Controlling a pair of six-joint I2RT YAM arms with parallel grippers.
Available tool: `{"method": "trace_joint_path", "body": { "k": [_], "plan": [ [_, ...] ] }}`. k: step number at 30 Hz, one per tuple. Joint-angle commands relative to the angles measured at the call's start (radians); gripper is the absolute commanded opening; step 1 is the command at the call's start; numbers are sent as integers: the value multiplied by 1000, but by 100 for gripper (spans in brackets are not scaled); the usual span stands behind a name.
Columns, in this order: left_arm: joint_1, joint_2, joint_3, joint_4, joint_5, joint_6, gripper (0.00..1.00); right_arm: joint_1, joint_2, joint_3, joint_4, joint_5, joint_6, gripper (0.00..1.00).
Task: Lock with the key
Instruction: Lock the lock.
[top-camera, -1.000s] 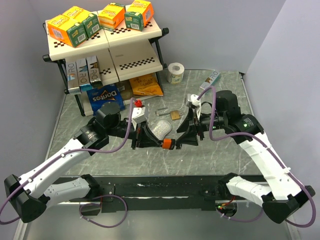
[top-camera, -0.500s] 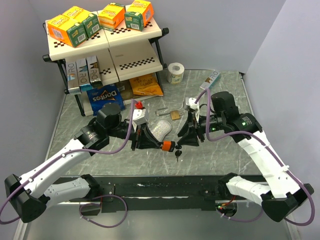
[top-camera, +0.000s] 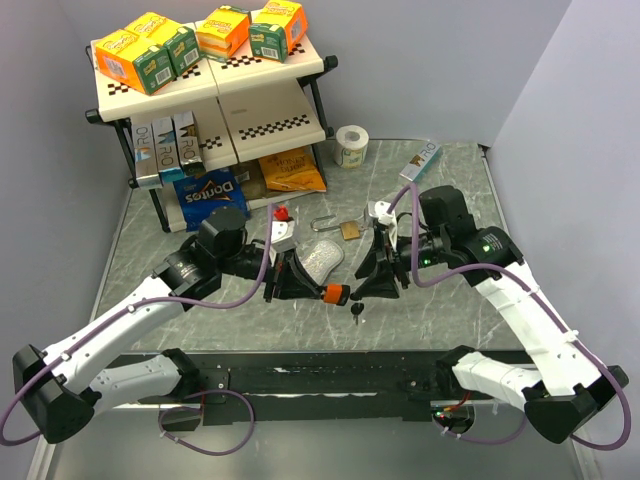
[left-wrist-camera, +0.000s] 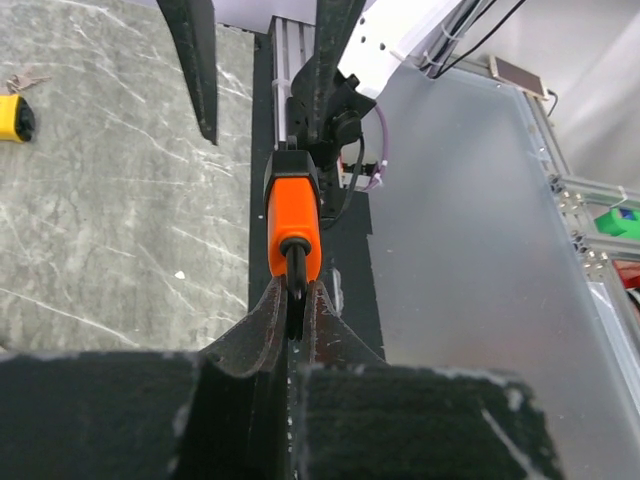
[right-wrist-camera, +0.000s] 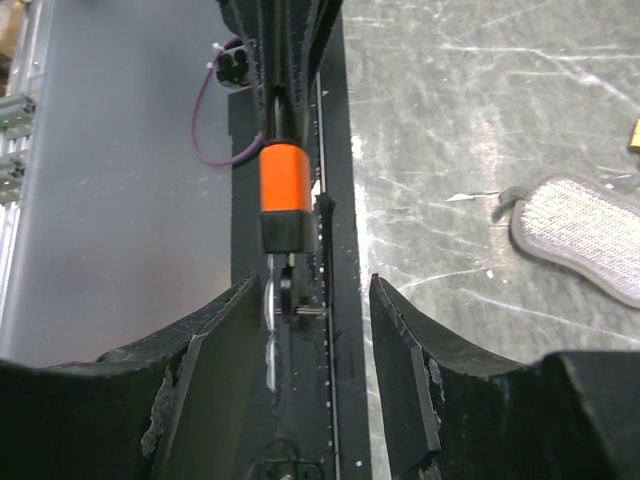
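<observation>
An orange padlock (top-camera: 333, 292) with a black end hangs in the air over the table's near edge. My left gripper (top-camera: 305, 288) is shut on its black shackle. In the left wrist view the padlock (left-wrist-camera: 295, 215) sticks straight out from the closed fingertips (left-wrist-camera: 270, 320). A small key (top-camera: 356, 311) dangles below the lock's black end. My right gripper (top-camera: 366, 284) faces the lock from the right and is open. In the right wrist view the key (right-wrist-camera: 288, 292) hangs between its spread fingers (right-wrist-camera: 235, 330), touching neither, with the padlock (right-wrist-camera: 284, 195) just beyond.
A brass padlock (top-camera: 349, 229) with an open shackle and a silvery mesh pouch (top-camera: 322, 257) lie behind the grippers. A two-tier rack (top-camera: 265, 85) with boxes stands at the back left, with snack bags under it and a tape roll (top-camera: 351, 146) beside it. The black base rail (top-camera: 330, 375) runs below.
The right gripper has backed slightly off the orange padlock and no longer touches it. The key now hangs free under the lock. The left gripper still holds the lock, shifted a little.
</observation>
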Motion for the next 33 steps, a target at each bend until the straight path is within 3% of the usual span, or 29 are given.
{"method": "trace_joint_path", "body": {
  "k": [1, 7, 13, 15, 16, 21, 22, 28, 33],
  "plan": [
    [0, -6, 5, 42, 12, 42, 1, 7, -8, 50, -30, -35, -12, 55],
    [0, 1, 11, 71, 12, 16, 1, 24, 1, 35, -25, -10, -12, 54],
    [0, 0, 10, 85, 3, -7, 1, 50, 3, 9, -32, 30, -38, 46],
    [2, -2, 4, 94, 0, -15, 1, 50, 1, 9, -33, 44, -45, 37],
    [6, 0, 2, 97, 1, -22, 1, 52, 1, 10, -38, 49, -50, 28],
    [38, -3, -9, 125, 7, -56, 1, 52, 3, 9, -90, 90, -100, 8],
    [43, -3, -9, 125, 10, -56, 1, 52, 3, 9, -96, 101, -119, 0],
    [78, -2, -9, 94, 29, -22, 1, 41, 3, 22, -151, 184, -191, 0],
    [126, -12, -24, 15, 53, 83, 1, -121, 21, 4, -249, 176, -318, 0]
  ]
}}
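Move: The left hand still holds the orange lock by its shackle, the lock's middle some 4 cm to that hand's right; the key's head sits about 7 cm to its right and 1 cm back. For the open right hand, the head is nearly between the fingertips, roughly 1 cm left, 1 cm back and 1 cm lower, with the lock 4 cm left and 1 cm back. The white sponge lies on the table about 12 cm ahead, 8 cm left and some 22 cm below the right hand. Easing back about 1 cm and sinking slightly, the right hand brings its open fingers around the key's head and shuts them to pinch it. Keeping hold, it goes down, forward and to the right, away from the lock, fingers tipping some 10 degrees further down. Late on, the left hand carries the lock about 3 cm forward and slightly down and left. ##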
